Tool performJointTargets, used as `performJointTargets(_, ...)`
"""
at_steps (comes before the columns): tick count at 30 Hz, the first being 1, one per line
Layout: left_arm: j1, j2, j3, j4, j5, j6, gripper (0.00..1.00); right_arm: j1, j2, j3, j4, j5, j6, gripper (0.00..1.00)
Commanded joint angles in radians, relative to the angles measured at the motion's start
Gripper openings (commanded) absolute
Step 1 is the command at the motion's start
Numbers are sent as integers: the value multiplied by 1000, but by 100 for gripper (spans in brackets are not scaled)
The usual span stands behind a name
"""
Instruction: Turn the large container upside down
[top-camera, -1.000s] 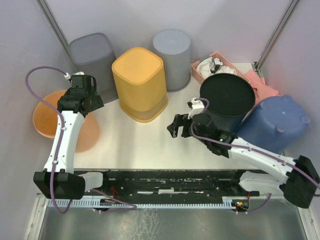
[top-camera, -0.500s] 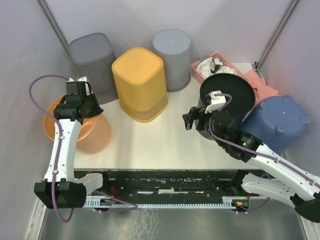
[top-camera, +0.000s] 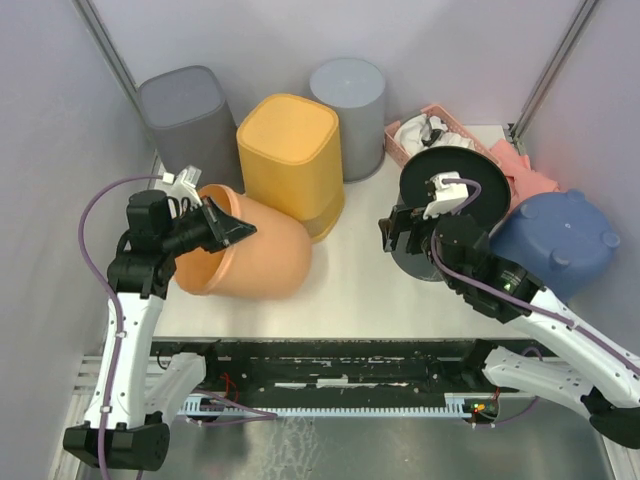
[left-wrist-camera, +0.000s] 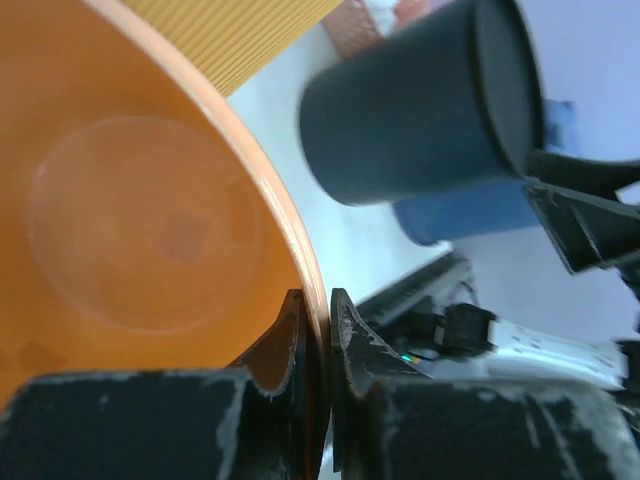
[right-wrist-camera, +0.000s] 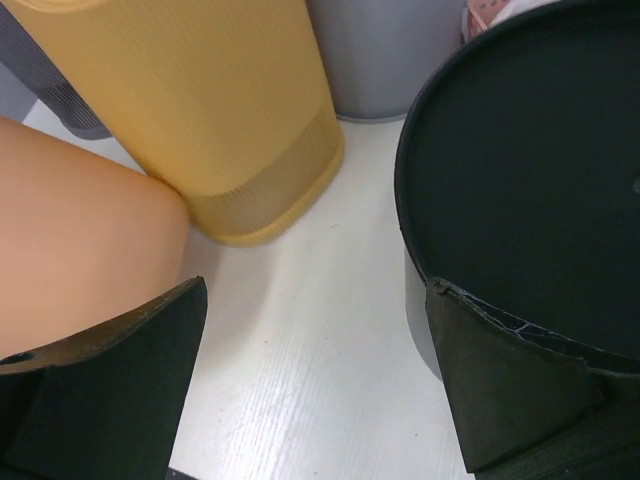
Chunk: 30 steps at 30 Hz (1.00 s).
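The large orange container (top-camera: 262, 256) lies tipped on its side at the left of the table, with its mouth facing left. My left gripper (top-camera: 233, 231) is shut on its rim; in the left wrist view one finger is inside the orange wall (left-wrist-camera: 150, 220) and one outside, with the gripper (left-wrist-camera: 318, 302) pinching the rim. The container's body touches the yellow bin (top-camera: 290, 152). My right gripper (top-camera: 395, 236) hangs open beside the black container (top-camera: 455, 190), holding nothing. The right wrist view shows white table between its gripper (right-wrist-camera: 315, 290), with the orange container's side (right-wrist-camera: 80, 250) at the left.
Upside-down bins stand along the back: a dark grey one (top-camera: 185, 105), the yellow one and a light grey round one (top-camera: 347, 95). A blue tub (top-camera: 555, 235) and a pink basket (top-camera: 430, 125) with cloths sit at the right. The black container (right-wrist-camera: 540, 150) is close to my right fingers.
My left gripper closed on the orange container's rim and tipped it from upright onto its side, toward the right. The yellow bin shifted slightly right. The right arm rose beside the black container.
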<state>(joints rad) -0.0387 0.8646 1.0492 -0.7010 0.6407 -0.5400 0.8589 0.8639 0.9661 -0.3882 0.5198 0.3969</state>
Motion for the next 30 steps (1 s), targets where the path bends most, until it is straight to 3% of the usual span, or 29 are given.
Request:
performJointTargets(1, -26, 29, -52, 115, 296, -221, 3, -11, 47, 159, -115, -66, 69, 99)
performJointTargets(5, -36, 44, -31, 164, 372, -268, 3, -30, 151, 312, -211, -358, 125, 99)
performJointTargets(7, -37, 53, -18, 166, 389, -269, 3, -30, 182, 352, -213, -433, 138, 99)
performJointTargets(16, -36, 51, -184, 245, 413, -275, 3, -31, 164, 283, -182, -302, 169, 99)
performJointTargets(17, -36, 51, -203, 235, 396, -253, 6, -31, 162, 280, -197, -289, 171, 99)
performJointTargets(20, -33, 77, -216, 103, 295, -97, 34, -31, 168, 274, -253, -270, 190, 99)
performJointTargets(23, -33, 112, -204, -14, 93, 30, 58, -31, 175, 253, -311, -269, 232, 99)
performJointTargets(30, -33, 117, -167, -69, -74, 127, 80, -31, 155, 147, -351, -361, 372, 99)
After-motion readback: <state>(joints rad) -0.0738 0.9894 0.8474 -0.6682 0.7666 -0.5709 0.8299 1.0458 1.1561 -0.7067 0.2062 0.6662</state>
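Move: The left hand already grips the rim of the tipped orange container; its middle is about 13 cm below the hand, 2 cm ahead and 2 cm right. The yellow bin stands some 16 cm ahead and 8 cm right, the square grey bin about 23 cm ahead and 11 cm left, both with middles about 14 cm lower. From the right hand, the container is roughly 27 cm left, 2 cm ahead and 14 cm down. The left swings the gripped rim 5 cm right, then opens, sinking 9 cm; the right nears container's base. ##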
